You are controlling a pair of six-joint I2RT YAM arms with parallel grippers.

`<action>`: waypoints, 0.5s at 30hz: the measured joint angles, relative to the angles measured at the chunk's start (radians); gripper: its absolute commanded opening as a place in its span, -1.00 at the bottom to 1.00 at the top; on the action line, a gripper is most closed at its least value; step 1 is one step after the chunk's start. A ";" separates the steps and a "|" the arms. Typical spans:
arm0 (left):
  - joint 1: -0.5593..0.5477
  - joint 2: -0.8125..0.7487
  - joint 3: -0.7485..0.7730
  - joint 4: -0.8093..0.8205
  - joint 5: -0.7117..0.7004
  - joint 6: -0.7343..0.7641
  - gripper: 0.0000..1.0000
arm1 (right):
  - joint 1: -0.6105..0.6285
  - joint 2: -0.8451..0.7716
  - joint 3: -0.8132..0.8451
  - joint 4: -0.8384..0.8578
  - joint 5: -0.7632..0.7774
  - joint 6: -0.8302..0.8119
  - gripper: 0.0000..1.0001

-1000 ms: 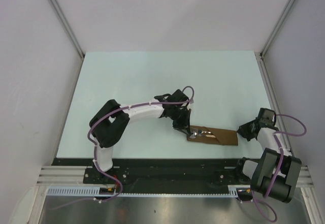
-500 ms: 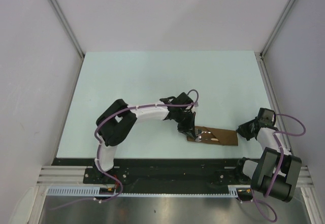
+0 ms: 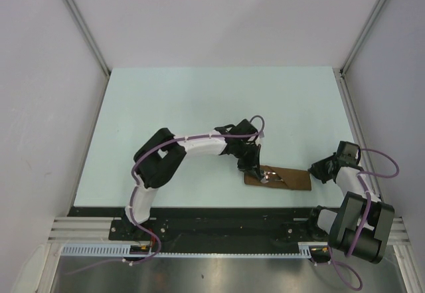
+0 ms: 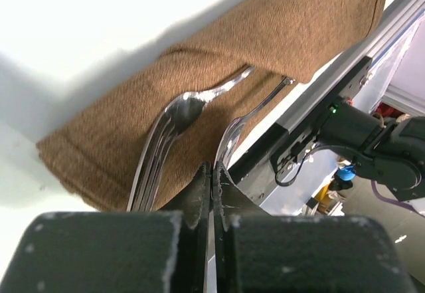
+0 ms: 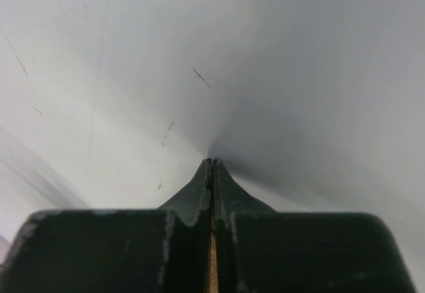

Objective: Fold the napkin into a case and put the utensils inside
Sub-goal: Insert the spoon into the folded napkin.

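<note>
The napkin lies folded as a narrow brown case (image 3: 285, 179) near the table's front edge. The utensils rest on its left part. In the left wrist view the silver fork (image 4: 163, 137) and the spoon's silver bowl (image 4: 229, 140) lie side by side on the cloth (image 4: 99, 140), and their handles run under a folded flap (image 4: 312, 20). My left gripper (image 3: 255, 171) (image 4: 211, 167) is shut, with its tips just short of the spoon's bowl. Beside the case's right end, my right gripper (image 3: 317, 172) (image 5: 212, 161) is shut, tips down on the bare table. A thin brown sliver shows in its slit.
The pale table (image 3: 199, 107) stretches away behind the case, with grey walls on three sides. The black front rail (image 3: 219, 212) runs just below the case. The right arm's purple cable (image 3: 385, 163) loops near the right wall.
The left arm has stretched to the right, bringing its shut gripper from beside the case's left end onto the utensils' heads. The right arm has not moved.
</note>
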 measured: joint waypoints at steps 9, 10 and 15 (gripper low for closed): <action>0.000 0.041 0.063 -0.010 -0.002 0.004 -0.24 | -0.001 -0.001 -0.004 0.007 -0.006 -0.001 -1.00; 0.000 0.041 0.063 -0.010 -0.002 0.002 -0.18 | -0.001 -0.002 -0.004 0.006 -0.006 -0.001 -1.00; 0.000 0.039 0.063 -0.032 -0.015 0.009 0.23 | -0.002 -0.019 -0.003 -0.013 0.019 -0.002 -0.92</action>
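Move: My left hand already pinches the spoon by the tip of its bowl, with the handle running into the napkin's pocket. The pocket opening lies about 7 cm to my left hand's right, level with it and some 3 cm below. The fork lies alongside the spoon, its middle about 3 cm farther out, 5 cm to the right, and 3 cm down. From my right hand the pocket opening is about 12 cm to the left and 4 cm back. With my left hand I give the spoon a last small push, about 1 cm to the right and nearly as much forward, handle first towards the pocket. Then I stop, keep the wrist's angle and open the fingers to about half, letting go of the bowl just above the napkin. ##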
